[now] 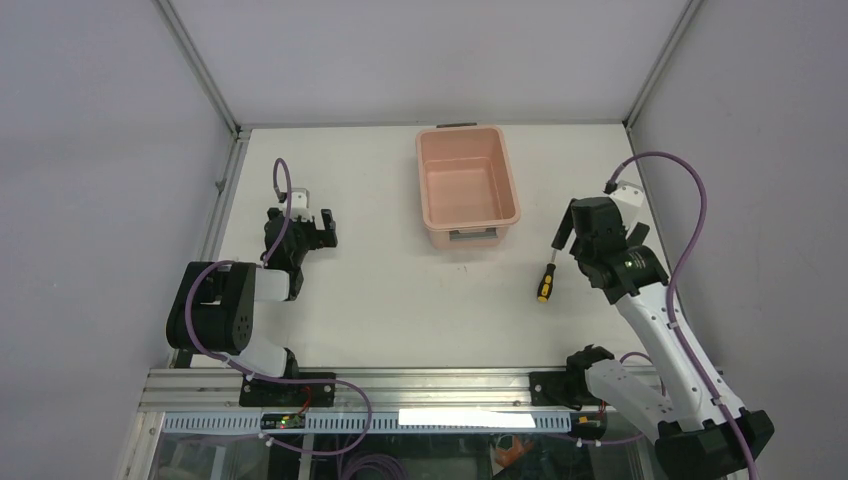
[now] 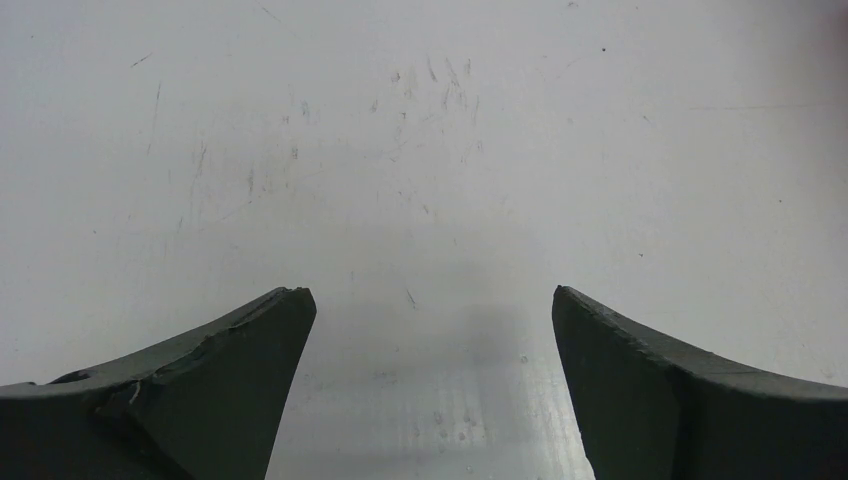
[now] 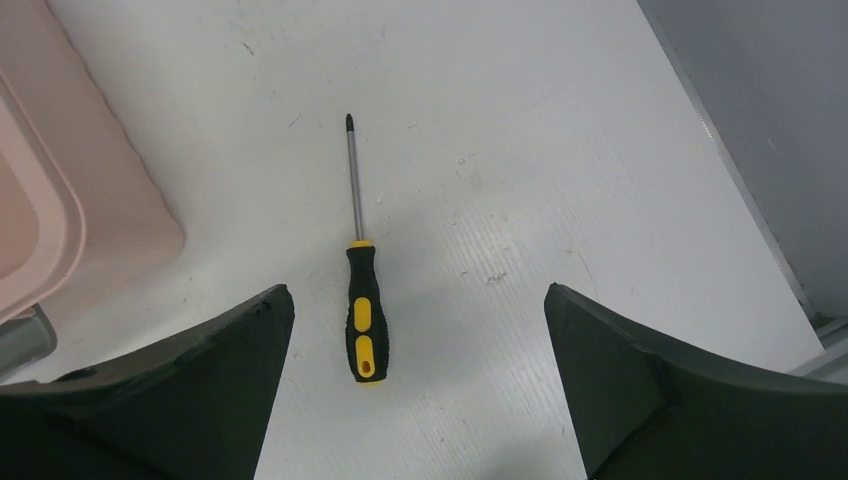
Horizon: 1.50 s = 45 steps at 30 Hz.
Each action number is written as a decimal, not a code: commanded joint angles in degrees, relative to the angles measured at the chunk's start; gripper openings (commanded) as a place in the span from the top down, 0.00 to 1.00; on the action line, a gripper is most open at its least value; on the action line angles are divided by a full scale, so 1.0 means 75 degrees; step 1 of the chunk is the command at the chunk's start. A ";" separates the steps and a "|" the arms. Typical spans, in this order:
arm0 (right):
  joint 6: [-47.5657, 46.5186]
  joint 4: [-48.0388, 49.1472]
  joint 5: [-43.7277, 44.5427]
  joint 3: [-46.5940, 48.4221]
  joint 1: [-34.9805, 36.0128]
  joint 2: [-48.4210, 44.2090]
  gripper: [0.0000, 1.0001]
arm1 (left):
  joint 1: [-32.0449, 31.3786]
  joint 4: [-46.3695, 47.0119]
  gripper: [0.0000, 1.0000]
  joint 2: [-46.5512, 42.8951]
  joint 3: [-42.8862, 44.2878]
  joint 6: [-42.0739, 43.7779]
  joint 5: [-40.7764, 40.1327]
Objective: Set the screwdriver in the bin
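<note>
The screwdriver (image 1: 545, 282), with a yellow-and-black handle and a thin shaft, lies flat on the white table to the right of the bin's near end. The salmon-pink bin (image 1: 511, 186) stands empty at the table's far middle. My right gripper (image 1: 566, 232) is open and hovers just above and right of the screwdriver. In the right wrist view the screwdriver (image 3: 362, 312) lies between and ahead of the open gripper (image 3: 415, 292), nearer the left finger, tip pointing away. The bin's corner (image 3: 100, 190) is at the left. My left gripper (image 1: 318, 232) is open and empty over bare table (image 2: 432, 292).
Grey enclosure walls and metal frame posts bound the table on the left, back and right. The table's right edge (image 3: 730, 170) runs close beside the right gripper. Purple cables loop over both arms.
</note>
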 commanded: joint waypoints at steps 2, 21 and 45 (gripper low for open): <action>0.0134 0.0162 0.0085 0.0489 -0.0035 0.0027 0.00 | -0.0049 0.0203 0.01 -0.0209 0.0008 -0.0127 0.0064; 0.0459 0.1031 -0.2123 -0.0852 -0.0029 0.2013 0.01 | -0.0047 0.0200 0.01 -0.0213 0.0008 -0.0127 0.0063; 0.0412 0.1550 -0.2656 -0.0525 -0.0847 0.3837 0.97 | -0.0054 0.0194 0.01 -0.0211 0.0008 -0.0127 0.0064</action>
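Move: The screwdriver's handle lies on the table under the open right hand, about 18 cm below, some 5 cm to its left and roughly 1 cm ahead. The bin's middle is about 25 cm ahead of that hand, 22 cm to its left and 14 cm below. From the idle left hand the handle is some 55 cm right, 14 cm back and 3 cm lower. The right hand swings left, dives about 18 cm, fingers tipping down some 30 degrees, and pinches the screwdriver's handle. ##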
